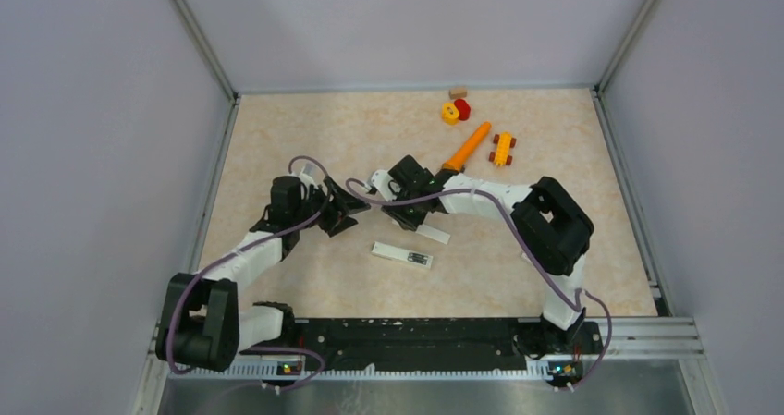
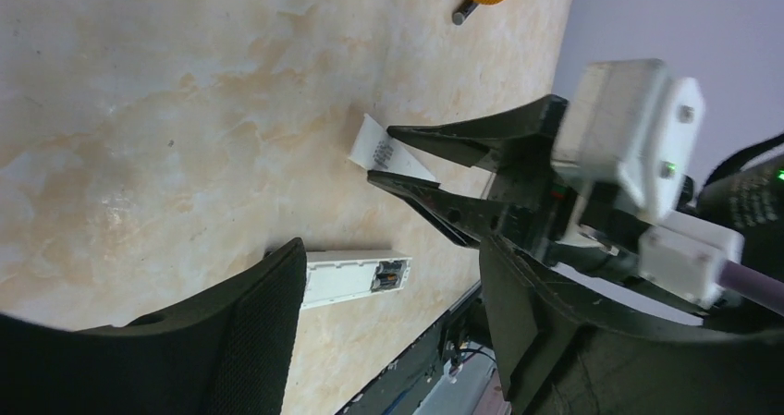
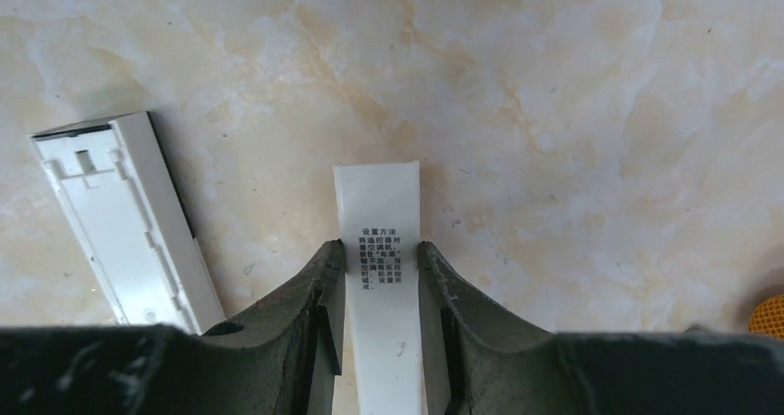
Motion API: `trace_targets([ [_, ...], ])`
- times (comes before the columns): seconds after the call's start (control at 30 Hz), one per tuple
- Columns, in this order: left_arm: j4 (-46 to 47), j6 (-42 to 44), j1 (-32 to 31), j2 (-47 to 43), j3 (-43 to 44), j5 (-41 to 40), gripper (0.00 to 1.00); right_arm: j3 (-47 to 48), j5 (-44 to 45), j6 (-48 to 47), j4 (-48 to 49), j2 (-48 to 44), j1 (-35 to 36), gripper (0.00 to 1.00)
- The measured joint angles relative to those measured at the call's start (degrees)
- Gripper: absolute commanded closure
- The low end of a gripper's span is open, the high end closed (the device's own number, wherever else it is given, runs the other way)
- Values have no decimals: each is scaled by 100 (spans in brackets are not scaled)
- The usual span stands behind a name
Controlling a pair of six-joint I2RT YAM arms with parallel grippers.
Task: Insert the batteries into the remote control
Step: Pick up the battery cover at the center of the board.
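Note:
The remote control (image 1: 402,254) is a slim white bar lying on the table with its back up and its compartment uncovered. In the left wrist view the remote control (image 2: 347,278) shows dark batteries (image 2: 392,274) seated in its end. My right gripper (image 3: 379,249) is shut on a white battery cover (image 3: 378,202) printed with small text, just behind the remote control (image 3: 120,221). From above, the right gripper (image 1: 416,219) holds the cover (image 1: 432,235) low over the table. My left gripper (image 2: 390,244) hangs open and empty behind and left of the remote; from above the left gripper (image 1: 340,213) is left of the right one.
An orange carrot toy (image 1: 467,147), a yellow toy car (image 1: 502,149), a yellow and red toy (image 1: 455,111) and a small wooden block (image 1: 458,91) lie at the back right. The two grippers are close together mid-table. The arms' base rail (image 1: 416,332) runs along the near edge.

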Motion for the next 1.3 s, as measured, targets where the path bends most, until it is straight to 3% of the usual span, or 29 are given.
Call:
trace_targets([
  [0.43,535,-264,-315,389,7,-210,47,-372,-393,7,433,-693,-42,69],
  [0.87,1038,-450,-686,1362,284,157,45,-409,-1106,20,501,-887,-52,69],
  [1.3,1283,-647,-833,1567,385,330,76,-409,-1342,162,514,-903,-52,69],
])
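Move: The right hand already grips the battery cover some 4 cm from its left end, so the cover's middle lies about 4 cm to this hand's right, 2 cm back and 1 cm lower; the remote lies 7 cm back, 1 cm left and 2 cm lower, the orange microphone 20 cm ahead and 16 cm right. From the left hand the cover's middle is about 15 cm right, 1 cm back and 9 cm below, the remote 11 cm right, 7 cm back and 10 cm below. Keeping its pinch on the battery cover's side edges, the right hand lifts it about 5.5 cm, drifting back and left some 2.5 cm each towards the left hand and rolling about 15 degrees so that its left side rises. The left hand comes to meet it, going some 6 cm right and slightly down with a small clockwise turn while its fingers close from wide to about a third open, one above and one below the cover's left end; a firm grip by them can't be seen yet. ##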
